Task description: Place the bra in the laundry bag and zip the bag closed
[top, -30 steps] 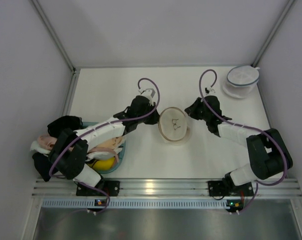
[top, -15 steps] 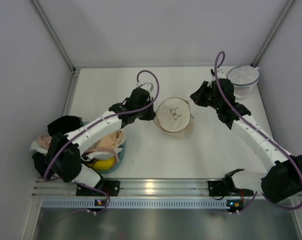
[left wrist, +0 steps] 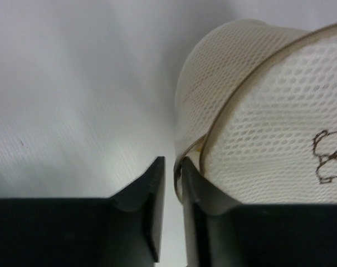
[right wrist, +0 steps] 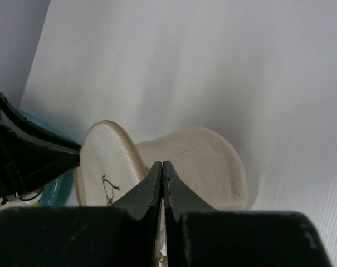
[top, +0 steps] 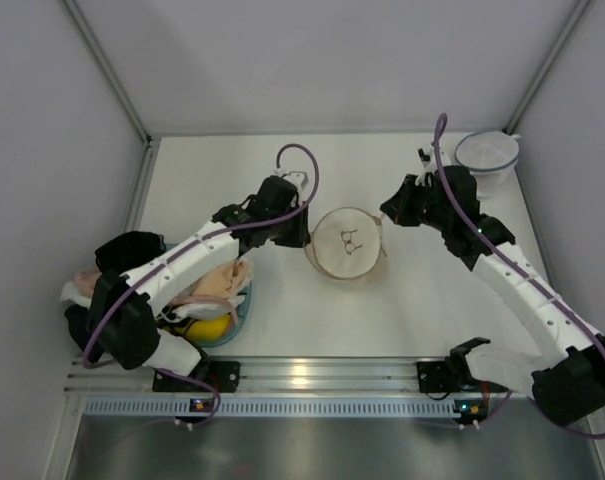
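The laundry bag (top: 347, 245), round white mesh with a tan rim and a dark mark on its lid, sits tilted mid-table. My left gripper (top: 300, 232) is at its left edge. In the left wrist view its jaws (left wrist: 172, 164) stand a narrow gap apart, and the bag (left wrist: 268, 128) has its rim lying against the right finger. My right gripper (top: 387, 210) is at the bag's right edge. There it (right wrist: 162, 165) is shut over the seam of the bag (right wrist: 201, 161), with a pale strip pinched between the fingers. The mustard-yellow bra (top: 207, 328) lies in the basket at the left.
A teal basket (top: 240, 318) at the near left holds peach garments (top: 217, 285) and a dark one (top: 132, 250) under my left arm. A second round mesh bag with a blue rim (top: 487, 155) stands at the far right corner. Walls close in the table on three sides.
My left jaws have parted slightly at the bag's rim. My right arm has stretched out and its gripper moved away from the base; the bag has shifted and tilted between the two grippers.
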Motion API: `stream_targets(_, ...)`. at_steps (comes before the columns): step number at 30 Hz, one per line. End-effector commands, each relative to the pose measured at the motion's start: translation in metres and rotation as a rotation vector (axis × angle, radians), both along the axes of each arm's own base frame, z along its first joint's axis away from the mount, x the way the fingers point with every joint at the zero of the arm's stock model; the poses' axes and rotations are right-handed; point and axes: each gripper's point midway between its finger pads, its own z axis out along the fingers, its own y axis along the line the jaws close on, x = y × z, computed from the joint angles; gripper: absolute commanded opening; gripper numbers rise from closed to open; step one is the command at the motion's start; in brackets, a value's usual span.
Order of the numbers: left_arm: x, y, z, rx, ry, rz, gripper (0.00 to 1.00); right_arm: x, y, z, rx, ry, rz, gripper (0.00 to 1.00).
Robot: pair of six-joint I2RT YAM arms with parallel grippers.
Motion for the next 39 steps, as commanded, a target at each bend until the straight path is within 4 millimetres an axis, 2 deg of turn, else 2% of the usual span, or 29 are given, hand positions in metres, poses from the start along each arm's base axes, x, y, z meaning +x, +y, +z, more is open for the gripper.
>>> stream_targets(1,-0.020,0.003,-0.015,0.043,0.060,-0.087,0.36,-0.002,0.014,0.018,0.031,-0.096,0.090,0.00)
stream_targets(2,-0.022,0.001,-0.013,0.049,0.042,-0.133,0.44,-0.001,0.017,0.020,0.037,-0.105,0.106,0.00)
stream_targets(3,-0.021,0.002,-0.008,0.058,0.016,-0.141,0.98,-0.001,0.020,0.019,0.042,-0.103,0.122,0.00)
stream_targets(4,-0.019,0.003,0.002,0.060,-0.014,-0.145,0.99,0.000,0.023,0.016,0.037,-0.097,0.134,0.00)
stream_targets(6,-0.010,0.019,0.013,0.134,-0.075,-0.122,0.99,0.000,0.026,0.019,0.039,-0.095,0.149,0.00)
stream_targets(7,-0.003,0.021,0.037,0.139,-0.145,-0.119,0.98,0.001,0.026,0.018,0.039,-0.089,0.146,0.00)
stream_targets(9,0.002,0.022,0.062,0.127,-0.215,-0.121,0.99,0.003,0.027,0.023,0.044,-0.098,0.142,0.00)
stream_targets(10,0.005,0.016,0.088,0.095,-0.274,-0.153,0.99,0.003,0.027,0.024,0.042,-0.101,0.143,0.00)
stream_targets(11,0.004,0.009,0.100,0.071,-0.307,-0.193,0.99,0.004,0.027,0.026,0.044,-0.105,0.141,0.00)
stream_targets(12,0.001,-0.007,0.115,0.002,-0.350,-0.273,0.99,0.007,0.027,0.027,0.046,-0.109,0.134,0.00)
stream_targets(15,-0.001,-0.028,0.132,-0.042,-0.477,-0.423,0.99,0.009,0.030,0.030,0.056,-0.115,0.140,0.00)
stream_targets(16,-0.007,-0.038,0.128,-0.049,-0.495,-0.510,0.98,0.010,0.031,0.030,0.058,-0.114,0.139,0.00)
stream_targets(18,-0.006,-0.046,0.121,-0.019,-0.562,-0.596,0.99,0.012,0.031,0.029,0.061,-0.107,0.135,0.00)
stream_targets(22,0.012,-0.070,0.120,-0.027,-0.649,-0.646,0.98,0.011,0.032,0.030,0.085,-0.098,0.129,0.00)
stream_targets(25,0.018,-0.084,0.119,-0.049,-0.677,-0.659,0.98,0.008,0.032,0.033,0.109,-0.099,0.120,0.00)
stream_targets(26,0.019,-0.092,0.127,-0.088,-0.713,-0.662,0.98,0.009,0.032,0.034,0.115,-0.105,0.113,0.00)
stream_targets(32,0.008,-0.123,0.119,-0.195,-0.714,-0.769,0.98,0.008,0.033,0.039,0.136,-0.114,0.110,0.00)
stream_targets(39,0.016,-0.146,0.099,-0.236,-0.678,-0.812,0.98,0.006,0.034,0.047,0.165,-0.130,0.115,0.00)
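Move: The laundry bag hangs between the hands. Its middle lies about 9 cm to the left hand's right, roughly level ahead and some 4 cm lower; its far-right rim, at the right fingers, is about 15 cm right, 4 cm ahead and 5 cm above the left hand. From the right hand, the bag's middle is about 8 cm left, 6 cm back and 9 cm down; a spare mesh bag lies 25 cm right, 16 cm ahead and 18 cm below. The left hand lets go of the laundry bag's left rim, fingers going wide, lifts about 12 cm and crosses some 13 cm right over the lid towards the right fingertips, sinking a little at the end. Its fingers swing about 45 degrees clockwise and tip up to point rightward, still open. The right hand keeps its pinch on the other end, easing a couple of centimetres left. ##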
